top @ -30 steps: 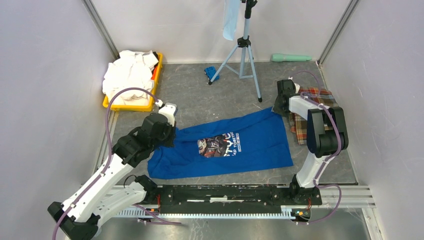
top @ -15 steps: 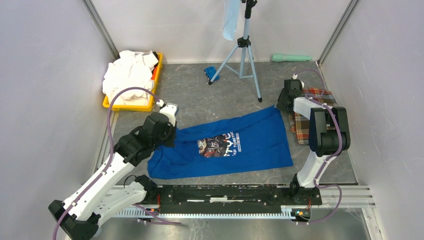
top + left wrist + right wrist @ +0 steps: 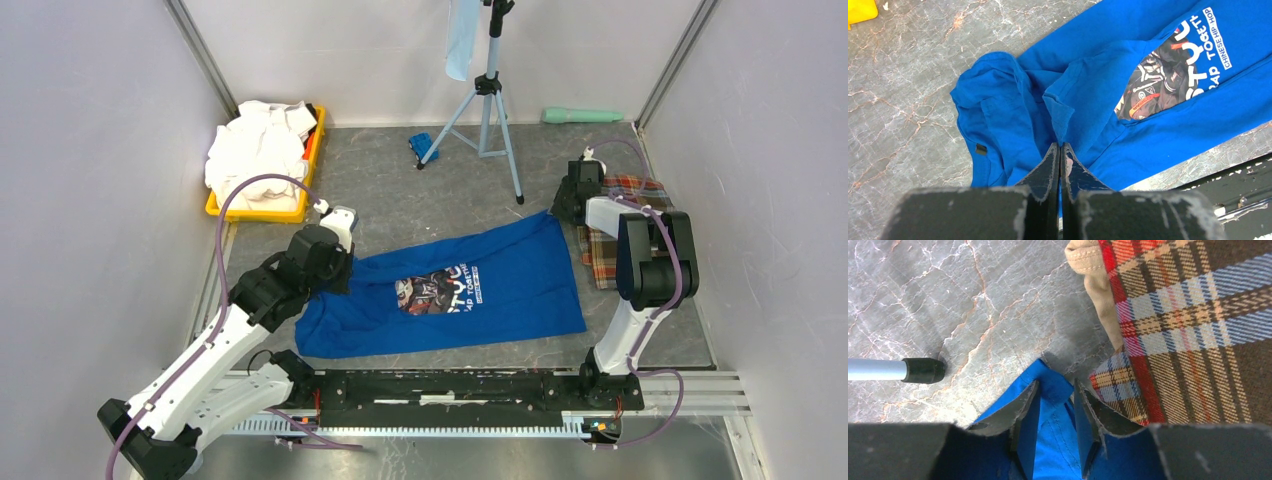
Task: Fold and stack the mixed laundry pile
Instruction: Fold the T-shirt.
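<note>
The royal-blue T-shirt lies spread across the middle of the table with its chest graphic up. My left gripper sits at its bunched left end. In the left wrist view the left gripper is shut on a raised fold of the T-shirt. My right gripper is at the shirt's far right corner. In the right wrist view the right gripper is open, with the T-shirt's corner between its fingers. The plaid cloth lies just to the right of them. White shirts are heaped at the back left.
The white shirts fill a yellow tray. A tripod stands at the back centre with a pale-blue cloth hung on it; one tripod foot is near my right gripper. A small blue object and a green tube lie by the back wall.
My right gripper has shifted a little to the right and back at the shirt's far corner, and its jaws have narrowed slightly. The left arm has stayed put.
</note>
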Controlling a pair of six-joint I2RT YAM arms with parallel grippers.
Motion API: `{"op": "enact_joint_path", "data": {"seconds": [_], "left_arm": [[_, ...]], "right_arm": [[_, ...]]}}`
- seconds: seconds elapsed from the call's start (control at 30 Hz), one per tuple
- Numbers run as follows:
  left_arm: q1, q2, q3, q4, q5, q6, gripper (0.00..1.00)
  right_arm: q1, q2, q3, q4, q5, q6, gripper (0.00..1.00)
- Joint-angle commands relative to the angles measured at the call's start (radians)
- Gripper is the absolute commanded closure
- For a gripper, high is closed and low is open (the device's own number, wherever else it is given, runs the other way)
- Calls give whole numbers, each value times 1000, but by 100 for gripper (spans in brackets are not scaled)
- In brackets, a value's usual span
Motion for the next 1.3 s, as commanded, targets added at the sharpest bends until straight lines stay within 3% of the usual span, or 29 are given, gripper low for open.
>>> {"op": "enact_joint_path", "data": {"seconds": [0.0, 0.5, 1.1, 1.2, 1.27], "left_arm": [[1, 0, 1, 43, 8, -16, 98], [1, -4, -1, 44, 14, -17, 98], [0, -2, -1, 43, 8, -20, 98], [1, -1, 0, 42, 2, -20, 98], [3, 1, 4, 39, -15, -23, 98]], "right_arm": [[-6, 26, -16, 34, -6, 5, 65], [-4, -36, 35, -41, 83, -6, 84], [43, -61, 127, -135, 178, -38, 89], [52, -67, 147, -154, 182, -40, 100], [55, -77, 160, -171, 178, -34, 100]]}}
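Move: The shirt's far right corner already lies between my open right fingertips, about 1 cm ahead of the hand point and roughly 1 cm below. From my right hand, the tripod foot stands some 9 cm left and 4 cm ahead, and the folded plaid cloth's middle about 20 cm right and 5 cm back. From my left hand, that corner is roughly 22 cm ahead, 55 cm right and 17 cm lower. I close my right fingers on the far corner of the T-shirt, most of the way while down at the table, easing about 1 cm right, then pinch it shut as I rise some 3 cm, rolling my hand slightly, left side down. My left hand stays still, keeping its raised grip on the shirt's left part. ##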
